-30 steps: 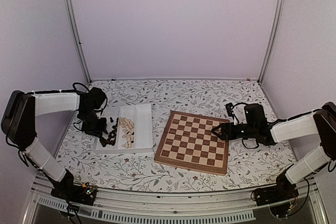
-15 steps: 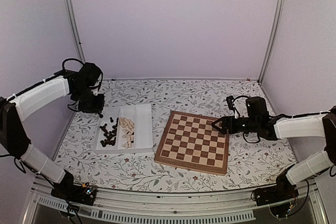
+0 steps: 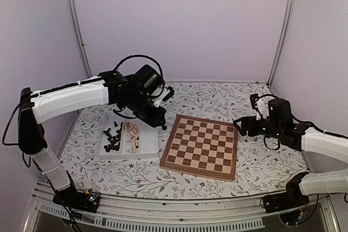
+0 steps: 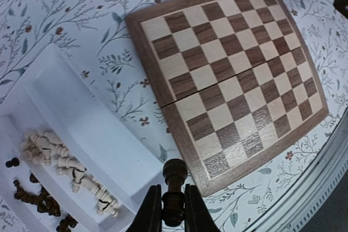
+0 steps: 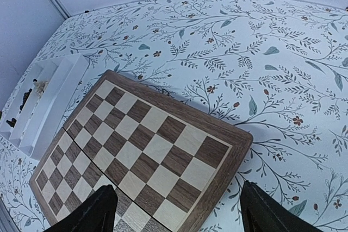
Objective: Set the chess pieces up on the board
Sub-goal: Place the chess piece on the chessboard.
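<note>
The chessboard (image 3: 200,146) lies bare at centre right; it also shows in the left wrist view (image 4: 234,74) and the right wrist view (image 5: 141,145). My left gripper (image 3: 161,123) is shut on a dark chess piece (image 4: 174,191) and holds it in the air between the white tray (image 3: 149,134) and the board's left edge. Dark pieces (image 3: 112,137) and pale pieces (image 3: 131,137) lie loose in the tray's compartments. My right gripper (image 3: 239,126) is open and empty, above the board's far right corner, fingertips (image 5: 100,210) spread wide.
The table has a white leaf-patterned cloth (image 3: 212,99). Metal frame posts (image 3: 76,25) stand at the back corners, with white walls behind. The tray's right compartment (image 4: 81,129) holds no pieces.
My left arm has lifted from the tray and swung right toward the board with a dark piece. My right gripper has drawn back from the board's right side and risen.
</note>
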You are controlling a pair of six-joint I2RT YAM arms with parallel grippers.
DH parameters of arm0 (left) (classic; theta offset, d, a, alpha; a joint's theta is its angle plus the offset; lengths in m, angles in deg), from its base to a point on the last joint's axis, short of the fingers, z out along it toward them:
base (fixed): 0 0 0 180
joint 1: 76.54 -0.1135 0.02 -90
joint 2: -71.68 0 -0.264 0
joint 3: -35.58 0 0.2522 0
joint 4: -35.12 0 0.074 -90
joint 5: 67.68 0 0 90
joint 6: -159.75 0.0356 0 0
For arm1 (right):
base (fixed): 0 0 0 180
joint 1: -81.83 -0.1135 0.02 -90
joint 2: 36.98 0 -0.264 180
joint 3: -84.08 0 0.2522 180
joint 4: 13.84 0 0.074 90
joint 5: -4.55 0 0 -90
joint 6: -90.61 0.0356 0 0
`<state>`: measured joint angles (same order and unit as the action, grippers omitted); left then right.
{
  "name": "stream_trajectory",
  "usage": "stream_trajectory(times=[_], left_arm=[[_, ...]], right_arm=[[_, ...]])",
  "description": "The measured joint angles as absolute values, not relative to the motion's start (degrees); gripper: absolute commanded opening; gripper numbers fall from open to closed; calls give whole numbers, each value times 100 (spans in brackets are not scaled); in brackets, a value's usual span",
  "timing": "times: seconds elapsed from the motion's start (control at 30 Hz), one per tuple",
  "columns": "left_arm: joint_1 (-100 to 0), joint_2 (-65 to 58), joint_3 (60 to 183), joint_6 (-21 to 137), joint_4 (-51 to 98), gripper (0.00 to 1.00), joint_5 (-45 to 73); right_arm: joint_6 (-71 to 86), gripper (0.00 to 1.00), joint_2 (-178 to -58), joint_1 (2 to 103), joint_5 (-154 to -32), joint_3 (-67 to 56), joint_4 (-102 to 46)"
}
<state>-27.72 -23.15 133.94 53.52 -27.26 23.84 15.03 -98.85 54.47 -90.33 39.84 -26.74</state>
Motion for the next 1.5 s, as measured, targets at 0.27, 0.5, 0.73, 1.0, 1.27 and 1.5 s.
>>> stream_trajectory(times=[0.27, 0.5, 0.73, 1.0, 1.27, 1.5], left_arm=[[-1627, -3641, 14163, 5892, -2647, 0, 2131], [-1283, -4190, 14478, 6078, -2643, 0, 2076], [-1084, -4352, 14522, 6231, -2647, 0, 2050], [-984, -4680, 14662, 6290, -2695, 0, 2107], [-977, -4826, 14882, 6288, -2763, 1, 2102], [-960, -4948, 14950, 6285, -2798, 5, 2065]], right_arm=[[1516, 82, -9148, 5447, -8699, 4440, -2541], [1512, 82, -8835, 5447, -8430, 4908, -2169], [1558, 82, -9338, 5447, -8430, 4906, -2031], [1555, 83, -9673, 5447, -8456, 4836, -2014], [1551, 83, -9673, 5447, -8465, 4821, -1979], [1536, 84, -9673, 5447, -8467, 4821, -1979]])
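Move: The left hand holds a dark chess piece high over the gap between tray and board; the piece is bound for the board's near row, around the fourth square from the left, some 10 cm back, 14 cm to the right and 15 cm below. The board's middle lies about 18 cm right and 2 cm ahead, the tray about 17 cm left and 7 cm ahead. From the right hand that square is roughly 12 cm back, 17 cm left and 12 cm below. Keeping the dark piece pinched, the left hand sweeps about 14 cm to the right while sinking and drawing back some 10 cm each, away from the tray and in over the board's near row, the wrist turning some 30 degrees clockwise; most of this comes fast at first, then it creeps mainly downward until the piece hangs close above the squares. The right hand, open and empty, eases a couple of centimetres right, lifts briefly and sinks to about 3 cm lower, beside the board's right edge. ##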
